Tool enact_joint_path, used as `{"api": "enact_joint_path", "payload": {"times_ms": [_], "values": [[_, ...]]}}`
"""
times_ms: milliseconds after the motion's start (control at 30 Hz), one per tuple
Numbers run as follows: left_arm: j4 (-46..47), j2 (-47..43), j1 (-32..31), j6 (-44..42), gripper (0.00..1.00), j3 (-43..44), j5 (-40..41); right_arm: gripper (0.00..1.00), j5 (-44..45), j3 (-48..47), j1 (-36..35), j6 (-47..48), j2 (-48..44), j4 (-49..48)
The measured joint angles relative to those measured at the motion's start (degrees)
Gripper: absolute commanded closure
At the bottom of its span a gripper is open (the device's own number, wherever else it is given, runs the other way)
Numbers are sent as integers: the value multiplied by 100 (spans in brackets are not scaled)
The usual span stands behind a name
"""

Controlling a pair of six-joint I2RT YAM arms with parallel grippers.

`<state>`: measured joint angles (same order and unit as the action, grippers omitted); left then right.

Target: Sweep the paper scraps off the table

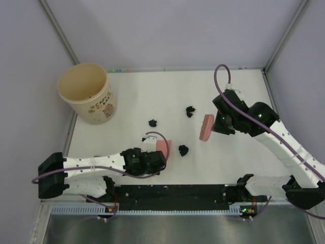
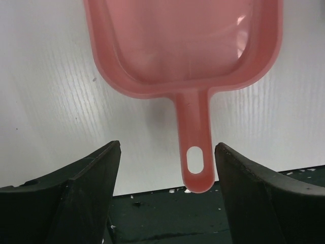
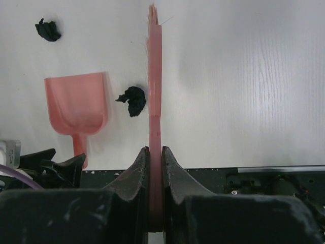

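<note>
Black paper scraps lie on the white table [image 1: 244, 157]: one [image 1: 190, 111] mid-table, one [image 1: 152, 122] to its left, one [image 1: 183, 150] beside the pink dustpan [image 1: 163, 148]. My left gripper [image 1: 159, 158] is open at the dustpan's near end. In the left wrist view the dustpan's handle [image 2: 195, 152] hangs between the spread fingers [image 2: 96, 178], touching neither. My right gripper [image 1: 217, 123] is shut on a pink brush [image 1: 206, 128], held edge-on above the table. In the right wrist view the brush [image 3: 155, 91] runs upward, with a scrap [image 3: 133, 99] just left of it and another [image 3: 47, 30] farther off.
A cream bin stands at the back left corner. A black strip [image 1: 172, 195] runs along the table's near edge. Grey-lilac walls close in the left, back and right sides.
</note>
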<state>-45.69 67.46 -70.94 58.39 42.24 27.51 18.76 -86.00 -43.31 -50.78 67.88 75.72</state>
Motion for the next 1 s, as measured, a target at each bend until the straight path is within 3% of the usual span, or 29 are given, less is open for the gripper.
{"api": "enact_joint_path", "payload": {"times_ms": [267, 367, 500, 867, 1000], "values": [[361, 90, -658, 225, 23, -367, 474, 100, -68, 129, 2, -26, -61, 11], [459, 227, -791, 260, 28, -367, 662, 100, -107, 129, 2, -20, -63, 13], [533, 376, -837, 323, 37, -367, 837, 100, -136, 127, 0, 33, -61, 11], [861, 575, -861, 295, 41, -468, 1069, 100, -190, 127, 2, 116, -59, -13], [977, 669, -861, 273, 52, -494, 1069, 100, -192, 129, 0, 120, -59, -33]]}}
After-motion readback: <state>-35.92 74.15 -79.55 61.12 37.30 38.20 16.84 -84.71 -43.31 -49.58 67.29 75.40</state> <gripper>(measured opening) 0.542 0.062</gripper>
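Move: The dustpan's pink handle lies almost straight below the left gripper, about 5 cm down and 2 cm to its right. From that gripper, the pan part sits about 8 cm farther out and 3 cm right, the nearer black scrap 8 cm ahead and 15 cm right, and the farther scrap 20 cm ahead and barely right. From the right hand, the handle is roughly 23 cm left, 7 cm back and 24 cm down. Bring the left gripper down about 3 cm over the dustpan's handle, easing back a centimetre at first and then forward again, and shift some 1.5 cm right to centre the fingers on it. Tip the fingers up to point about 10 degrees more forward and part-close them to roughly half open, one on either side of the handle, without gripping yet. ##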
